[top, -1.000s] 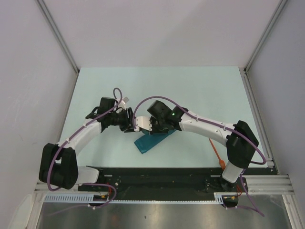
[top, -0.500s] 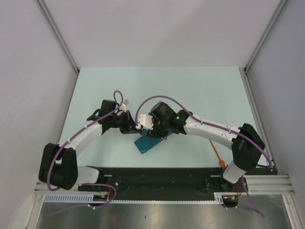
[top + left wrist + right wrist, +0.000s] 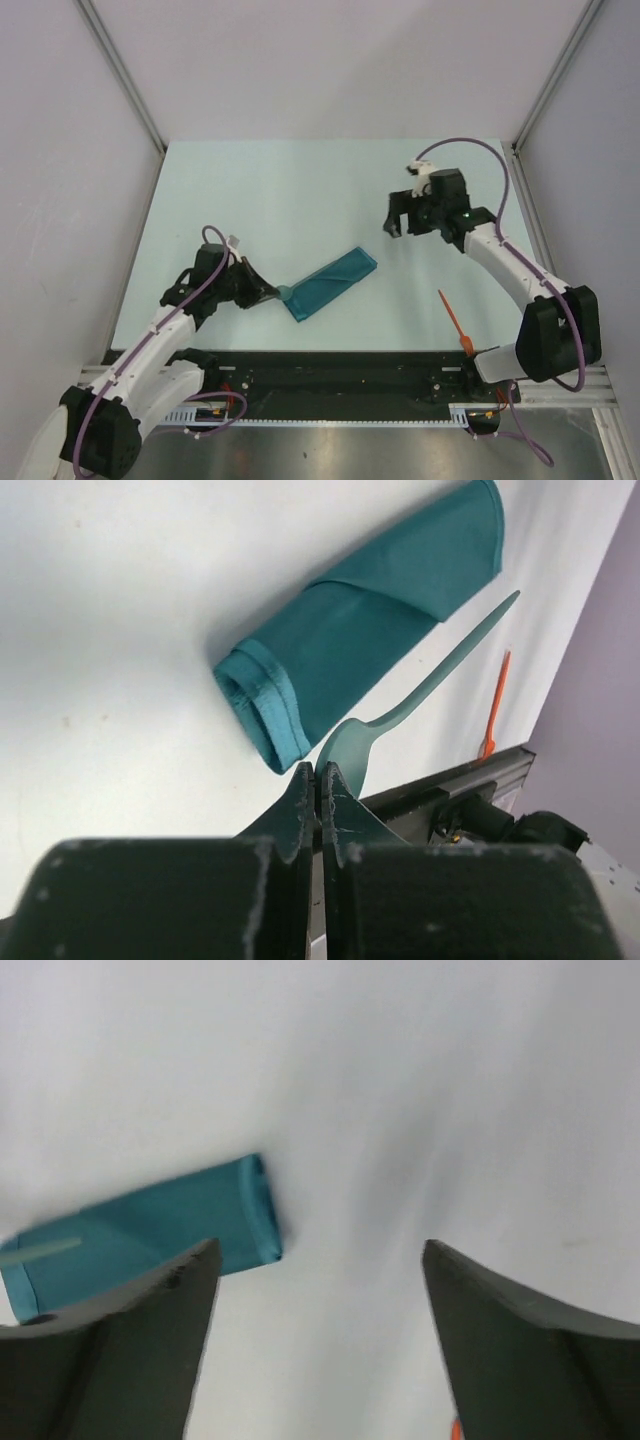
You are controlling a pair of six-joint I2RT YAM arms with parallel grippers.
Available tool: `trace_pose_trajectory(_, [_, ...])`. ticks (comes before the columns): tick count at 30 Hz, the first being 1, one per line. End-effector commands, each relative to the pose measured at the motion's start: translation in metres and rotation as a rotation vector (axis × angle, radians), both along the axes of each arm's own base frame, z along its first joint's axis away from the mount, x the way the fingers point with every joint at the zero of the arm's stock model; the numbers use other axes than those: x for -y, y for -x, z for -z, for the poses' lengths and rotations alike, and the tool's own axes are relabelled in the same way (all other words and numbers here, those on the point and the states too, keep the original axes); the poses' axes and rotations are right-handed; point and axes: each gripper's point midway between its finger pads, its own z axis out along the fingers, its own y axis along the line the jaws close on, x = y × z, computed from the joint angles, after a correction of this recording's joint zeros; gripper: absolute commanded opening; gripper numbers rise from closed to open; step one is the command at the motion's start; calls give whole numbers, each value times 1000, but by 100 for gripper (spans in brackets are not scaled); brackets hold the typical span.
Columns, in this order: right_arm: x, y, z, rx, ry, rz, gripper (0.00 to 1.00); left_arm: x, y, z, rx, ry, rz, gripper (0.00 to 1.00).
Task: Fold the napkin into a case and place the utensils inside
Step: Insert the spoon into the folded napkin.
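The napkin (image 3: 330, 283) lies as a long, narrow teal case (image 3: 360, 650), slanting across the near middle of the table. My left gripper (image 3: 272, 293) is at its near left end, shut (image 3: 315, 770) on the wide end of a pale teal utensil (image 3: 420, 685). That utensil's slim handle runs alongside the cloth, outside it. An orange utensil (image 3: 452, 320) lies near the front right edge, apart from both grippers. My right gripper (image 3: 400, 215) hangs open (image 3: 315, 1260) with nothing between its fingers, beyond the far right end of the case (image 3: 150, 1230).
A black rail (image 3: 340, 370) runs along the table's near edge, just in front of the left gripper and the orange utensil (image 3: 493, 715). Grey walls with metal posts (image 3: 530, 110) close in the back and sides.
The arms have drawn apart from over the cloth. The right gripper has opened and moved to the back right. The left has shut and pulled back to the front left. The cloth now lies uncovered.
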Motion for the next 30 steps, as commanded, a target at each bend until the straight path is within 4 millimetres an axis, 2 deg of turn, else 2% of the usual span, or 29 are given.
trace_pose_trajectory(1, [16,-9,14,-163,-240,191,73,-18,12,17,-83,-78,-99,0])
trace_pose_trajectory(2, [19,-11,18,-180,-247,212,62,-22,13,20,-92,-97,-118,0])
trace_pose_trajectory(3, [19,-14,29,-217,-250,226,36,-23,14,20,-92,-99,-123,0])
trace_pose_trajectory(4, [19,-15,36,-244,-250,236,23,-23,14,23,-93,-97,-123,0])
trace_pose_trajectory(5, [19,-20,38,-262,-257,251,18,-24,15,25,-102,-102,-135,0])
trace_pose_trajectory(7, [16,-21,55,-328,-256,247,15,-26,19,30,-132,-115,-143,0])
trace_pose_trajectory(11, [8,-22,69,-368,-265,239,14,-29,23,38,-162,-144,-133,0])
trace_pose_trajectory(20, [17,-30,103,-397,-199,313,15,-25,32,49,-206,-135,-109,0])
trace_pose_trajectory(30, [12,-33,115,-410,-177,304,15,-21,36,48,-196,-106,-88,0])
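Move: The folded napkin's open end, where the spoon is to go, lies about 2 cm ahead of the left hand, 3 cm to its right and 8 cm below; that hand already holds the spoon by the bowl, handle pointing forward-right. The napkin's far end is some 15 cm ahead and 17 cm right of it. From the right hand, that far end lies about 5 cm left, level, 15 cm below; the orange utensil is about 15 cm back, 12 cm right. The spoon, still pinched at its bowl, is lowered by the left hand about 5 cm while drawn back and somewhat left off the napkin's open end, the fingers tipping down slightly and the early turn counter-clockwise bringing the handle more into line with the napkin. The right hand, empty, first swings a few centimetres right, then sinks some 12 cm beside the napkin's far end, nearly closing its fingers on nothing and pitching them steeper, with a clockwise turn. ##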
